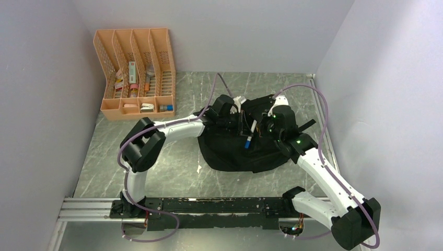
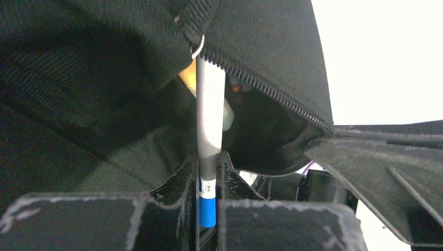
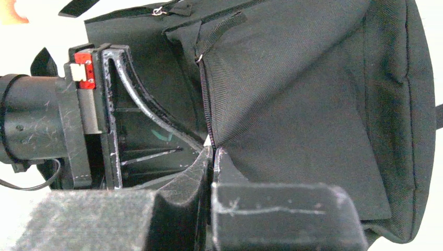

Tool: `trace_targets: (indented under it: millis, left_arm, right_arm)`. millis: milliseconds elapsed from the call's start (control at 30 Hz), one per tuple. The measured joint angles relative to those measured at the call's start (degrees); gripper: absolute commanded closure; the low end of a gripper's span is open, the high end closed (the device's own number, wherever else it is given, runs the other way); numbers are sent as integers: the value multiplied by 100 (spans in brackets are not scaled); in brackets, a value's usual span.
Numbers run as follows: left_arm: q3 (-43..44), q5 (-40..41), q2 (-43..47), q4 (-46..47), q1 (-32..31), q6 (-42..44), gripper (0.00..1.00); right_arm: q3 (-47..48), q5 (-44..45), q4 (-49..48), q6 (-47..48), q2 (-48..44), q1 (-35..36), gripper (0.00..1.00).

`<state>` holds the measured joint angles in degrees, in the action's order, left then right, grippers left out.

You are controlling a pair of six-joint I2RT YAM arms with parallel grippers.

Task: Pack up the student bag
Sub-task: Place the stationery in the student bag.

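Observation:
The student bag (image 1: 245, 154) lies black and slumped in the middle of the table, its zippered mouth lifted. My left gripper (image 1: 243, 129) is shut on a marker (image 1: 251, 132) with a pale barrel and a blue end. In the left wrist view the marker (image 2: 210, 110) stands upright between the jaws of the left gripper (image 2: 209, 163), its far end reaching up under the zipper edge into the student bag (image 2: 104, 63). My right gripper (image 3: 213, 152) is shut on the zipper edge of the student bag (image 3: 313, 104), holding the flap up; from above, the right gripper (image 1: 268, 124) sits over the bag's right side.
An orange mesh desk organiser (image 1: 137, 73) with several small items stands at the back left against the wall. Walls close in on the left, back and right. The rail holding the arm bases (image 1: 209, 205) runs along the near edge.

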<state>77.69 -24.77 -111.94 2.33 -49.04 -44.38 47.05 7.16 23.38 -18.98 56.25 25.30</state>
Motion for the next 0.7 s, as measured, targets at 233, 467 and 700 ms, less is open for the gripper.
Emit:
trace_targets:
  millis: [233,467,700]
  left_arm:
    - [345,-2,-214,125,-4,-199,95]
    - [485,24,-391,542,-13,-614,95]
    - [603,273,-706,1062,-37,-1056,95]
  right_arm:
    - [-264,149,-227,-136,-286,0,100]
    - [-264,223,-238,-240,-350,0,100]
    - [-264,-101,-280,-308,-212,-2,100]
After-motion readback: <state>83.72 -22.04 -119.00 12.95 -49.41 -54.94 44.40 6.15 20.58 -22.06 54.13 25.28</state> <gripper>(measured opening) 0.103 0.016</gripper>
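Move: The left hand holds the blue-capped white marker, pen body pointing forward. The mouth of the student bag lies about 4 cm ahead of it, 3 cm to its right and 3 cm below. The pinched flap edge is some 5 cm to the hand's right, 1 cm ahead and 3 cm above. An orange stick inside the bag lies about 6 cm ahead, 5 cm right and 6 cm below. From the right hand the bag's mouth is roughly 3 cm left, 3 cm ahead and 6 cm below. Still gripping the marker near its blue cap, the left hand slides it white end first under the zipped flap and into the mouth of the bag, going about 4 cm right and 3–4 cm forward while rising some 2 cm, its fingertips tilting up by roughly 10 degrees. The right hand keeps its pinch on the flap edge, shifting barely a centimetre, to hold the mouth open. ##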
